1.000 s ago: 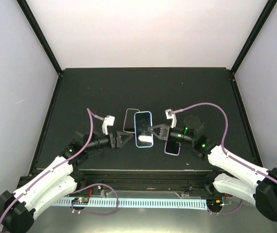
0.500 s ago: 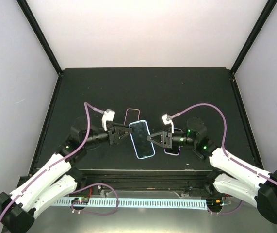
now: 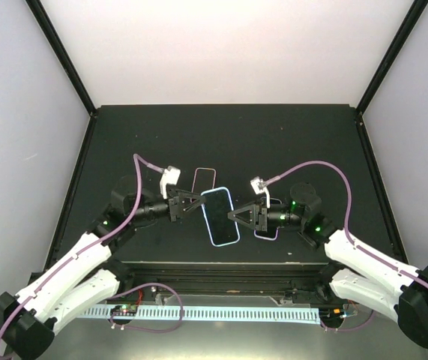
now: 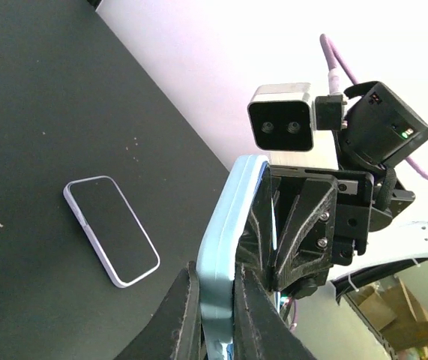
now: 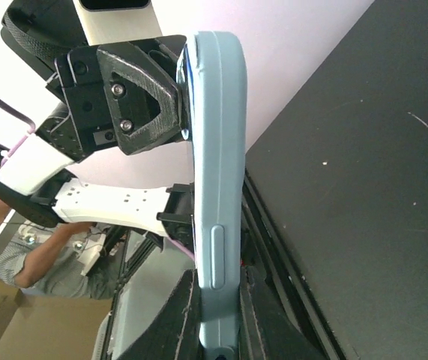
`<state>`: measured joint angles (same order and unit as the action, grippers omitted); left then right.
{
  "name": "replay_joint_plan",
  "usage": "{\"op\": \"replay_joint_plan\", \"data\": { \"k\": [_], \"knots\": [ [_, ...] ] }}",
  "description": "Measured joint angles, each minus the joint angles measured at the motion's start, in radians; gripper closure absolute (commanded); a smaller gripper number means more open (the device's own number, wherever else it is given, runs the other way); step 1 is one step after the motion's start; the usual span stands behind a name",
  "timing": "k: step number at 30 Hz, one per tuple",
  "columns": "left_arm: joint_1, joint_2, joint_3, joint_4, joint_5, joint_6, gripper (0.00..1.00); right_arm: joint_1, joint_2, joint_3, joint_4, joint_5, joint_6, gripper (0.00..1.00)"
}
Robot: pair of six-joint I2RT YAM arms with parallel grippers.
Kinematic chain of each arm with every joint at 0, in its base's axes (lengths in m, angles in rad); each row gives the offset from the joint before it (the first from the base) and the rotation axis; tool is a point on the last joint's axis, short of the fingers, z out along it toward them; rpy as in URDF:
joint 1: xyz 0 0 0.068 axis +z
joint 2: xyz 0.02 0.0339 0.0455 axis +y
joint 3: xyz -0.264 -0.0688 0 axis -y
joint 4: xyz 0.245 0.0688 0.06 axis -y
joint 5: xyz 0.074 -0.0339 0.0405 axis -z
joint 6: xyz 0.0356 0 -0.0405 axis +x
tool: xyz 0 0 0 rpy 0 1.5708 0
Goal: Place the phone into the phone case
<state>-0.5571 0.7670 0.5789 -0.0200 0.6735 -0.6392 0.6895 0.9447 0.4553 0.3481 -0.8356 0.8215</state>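
Note:
The light blue phone case (image 3: 220,216) hangs above the table, its dark glossy face turned up. My left gripper (image 3: 201,207) is shut on its left edge. My right gripper (image 3: 233,216) is shut on its right edge. In the left wrist view the case (image 4: 232,217) stands edge-on between my fingers (image 4: 186,315). The right wrist view shows the case (image 5: 217,150) edge-on too, button bump outward, pinched between the right gripper's (image 5: 217,319) jaws. The phone (image 4: 111,231), lavender-rimmed and screen up, lies on the table; from above this phone (image 3: 267,234) is partly hidden under my right gripper.
A thin pink-rimmed rectangle (image 3: 204,178) lies flat on the black table (image 3: 124,142) just beyond the held case. Black frame posts and pale walls close in the table at the sides and back. A person shows beyond the table's near edge in the right wrist view.
The right gripper carried the case nearer and tilted it. The left gripper came in from the left and closed on the case's free edge.

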Motion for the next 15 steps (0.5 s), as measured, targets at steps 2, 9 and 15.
{"op": "replay_joint_plan", "data": {
  "k": [2, 9, 15],
  "knots": [
    [0.000, 0.015, 0.012, -0.019, -0.001, 0.000, 0.98, 0.000, -0.002, 0.000, -0.020, 0.012, -0.019, 0.99],
    [0.002, 0.093, 0.045, -0.099, -0.019, 0.031, 0.44, 0.002, 0.003, 0.002, -0.084, 0.066, -0.026, 0.99],
    [0.002, 0.079, 0.047, -0.164, -0.096, 0.060, 0.01, 0.000, 0.049, 0.003, -0.148, 0.177, -0.027, 0.99]
  ]
}}
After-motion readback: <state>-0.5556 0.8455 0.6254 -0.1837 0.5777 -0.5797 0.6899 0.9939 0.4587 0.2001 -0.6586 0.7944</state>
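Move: The phone in its light-blue case hangs between both hands: its middle is about 6 cm right of the left hand, 4 cm back and 3 cm lower, and some 3 cm left of the right hand, at its height. On the table some 16 cm below the right hand, the lavender-rimmed phone lies about 14 cm to its right and 5 cm farther out, the pink-rimmed phone 9 cm to its left and 19 cm out. Downward and somewhat forward, the right hand takes the cased phone about 5 cm towards the table, keeping its pinch on the right edge while turning some 10 degrees clockwise and rolling its left side down. The left hand sinks too, about 4 cm, edging forward; its fingers, shut on the far left corner at first, spread wide and let go. ##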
